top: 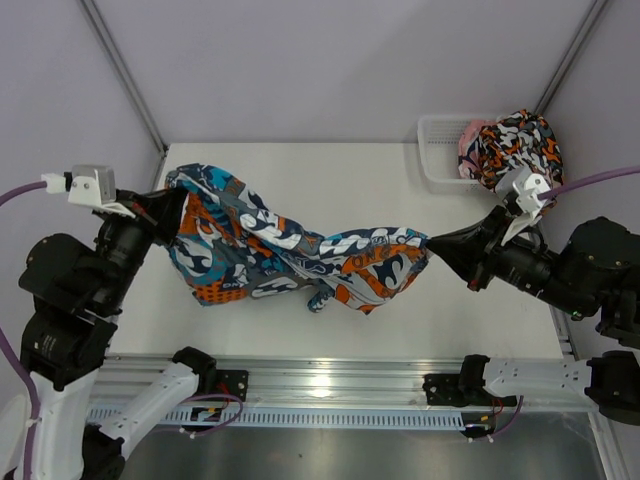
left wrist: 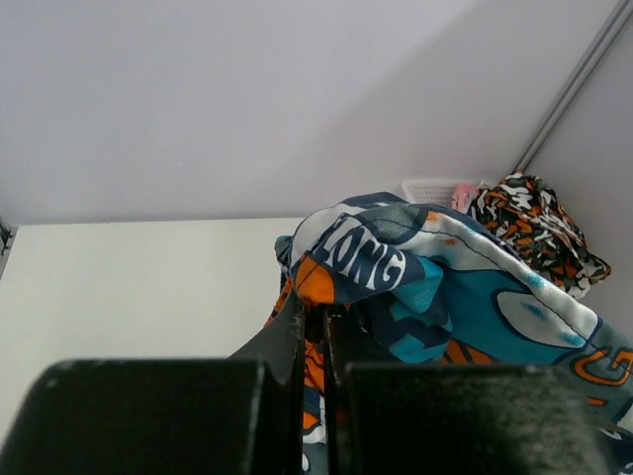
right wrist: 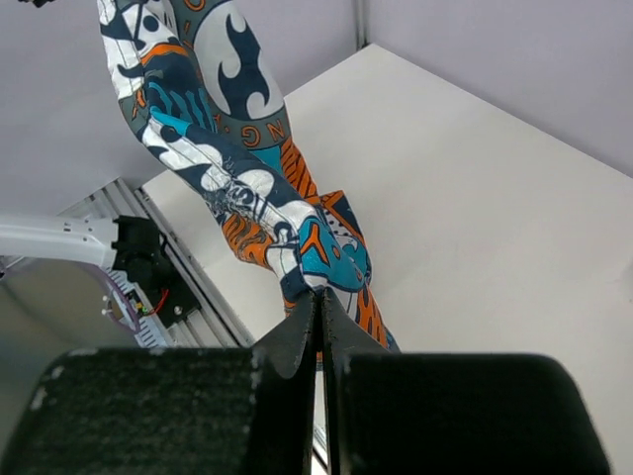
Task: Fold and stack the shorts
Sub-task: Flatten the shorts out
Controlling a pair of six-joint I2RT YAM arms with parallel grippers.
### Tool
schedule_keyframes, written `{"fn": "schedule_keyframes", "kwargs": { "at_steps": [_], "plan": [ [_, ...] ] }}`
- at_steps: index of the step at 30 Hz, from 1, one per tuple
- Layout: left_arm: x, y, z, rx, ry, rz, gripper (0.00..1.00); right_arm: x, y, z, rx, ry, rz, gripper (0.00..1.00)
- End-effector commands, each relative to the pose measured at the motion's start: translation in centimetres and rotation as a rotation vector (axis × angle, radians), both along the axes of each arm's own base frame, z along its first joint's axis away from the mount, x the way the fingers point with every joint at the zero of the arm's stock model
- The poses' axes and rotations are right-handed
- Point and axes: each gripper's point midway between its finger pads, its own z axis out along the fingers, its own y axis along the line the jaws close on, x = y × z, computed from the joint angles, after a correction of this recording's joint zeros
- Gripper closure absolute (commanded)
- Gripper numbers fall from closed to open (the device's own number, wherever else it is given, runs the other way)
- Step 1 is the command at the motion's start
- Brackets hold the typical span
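Note:
The teal-blue, orange and white shorts [top: 290, 250] hang stretched between my two grippers above the table, sagging in the middle. My left gripper [top: 172, 215] is shut on their left end; the left wrist view shows the bunched cloth [left wrist: 415, 287] rising from my closed gripper [left wrist: 316, 319]. My right gripper [top: 436, 243] is shut on the right end, and in the right wrist view the fabric [right wrist: 247, 188] runs away from the pinched tips [right wrist: 320, 294]. A second pair of shorts [top: 518, 145], blotched orange, black and white, lies heaped over the basket at the back right.
A white mesh basket [top: 440, 150] stands at the table's back right corner, with a bit of pink cloth [top: 468, 140] in it. The white table [top: 300, 320] ends at a metal rail [top: 320, 385] near the arm bases. Grey walls enclose the back and sides.

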Motion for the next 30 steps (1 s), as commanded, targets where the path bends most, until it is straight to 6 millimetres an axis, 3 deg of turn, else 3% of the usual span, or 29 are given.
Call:
{"fn": "schedule_keyframes", "kwargs": {
  "at_steps": [1, 4, 8, 9, 11, 12, 16, 21, 24, 25, 28, 29, 30],
  "plan": [
    [-2.3, 0.7, 2.4, -0.008, -0.074, -0.015, 1.0, -1.7, -0.5, 1.4, 0.031, -0.031, 0.092, 1.0],
    [-4.3, 1.3, 4.5, -0.027, -0.124, -0.03, 1.0, -3.6, -0.4, 2.6, 0.075, -0.034, 0.197, 1.0],
    [-6.2, 2.5, 6.9, -0.026, -0.189, -0.008, 1.0, -4.5, 0.5, 3.3, 0.095, -0.03, 0.257, 1.0],
    [-7.0, 3.0, 8.4, -0.033, -0.22, 0.005, 1.0, -4.6, 1.5, 3.2, 0.084, -0.024, 0.285, 1.0],
    [-6.9, 3.6, 8.8, -0.005, -0.219, 0.034, 1.0, -4.6, 2.5, 3.6, 0.085, -0.028, 0.305, 1.0],
    [-7.7, 4.2, 10.4, -0.015, -0.252, 0.051, 1.0, -4.9, 3.8, 3.4, 0.071, -0.018, 0.349, 1.0],
    [-8.6, 6.0, 11.7, -0.016, -0.269, 0.126, 1.0, -5.5, 6.9, 3.8, 0.08, -0.014, 0.444, 1.0],
    [-10.5, 7.5, 12.9, -0.013, -0.317, 0.164, 1.0, -6.9, 9.0, 4.2, 0.097, -0.015, 0.539, 1.0],
    [-9.8, 7.8, 13.7, 0.003, -0.317, 0.198, 1.0, -6.3, 9.5, 4.5, 0.099, -0.026, 0.513, 1.0],
    [-8.9, 7.5, 13.5, 0.008, -0.303, 0.202, 1.0, -5.2, 9.5, 4.2, 0.09, -0.025, 0.452, 1.0],
    [-4.3, 5.4, 12.2, 0.013, -0.235, 0.186, 1.0, -2.5, 9.9, 2.7, 0.058, 0.008, 0.353, 1.0],
    [-2.0, 4.2, 10.8, 0.029, -0.189, 0.172, 1.0, -1.6, 10.1, 1.2, 0.033, 0.033, 0.327, 1.0],
    [-0.3, 3.4, 10.1, 0.019, -0.167, 0.164, 1.0, 0.3, 9.7, 0.7, 0.044, 0.052, 0.261, 1.0]
  ]
}}
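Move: Both hands already hold the shorts up by their edge. The body hangs some 15 cm below them, about 15 cm right of and 4 cm behind the left hand, and 20 cm left of and 4 cm ahead of the right. The table's bare middle is about 47 cm below: 18 cm ahead and 25 cm right of the left hand, 26 cm ahead and 11 cm left of the right. The white basket sits roughly 47 cm ahead and 19 cm right of the right hand. Up and back swings the left hand, about 13 cm up and 11 cm back with some 7 cm to the left, fingers tipping up nearly 20 degrees, before starting forward again. The right draws back 5 cm, then sweeps left about 10 cm, turning counter-clockwise, and also begins to come forward. Both grippers stay shut on the shorts. ##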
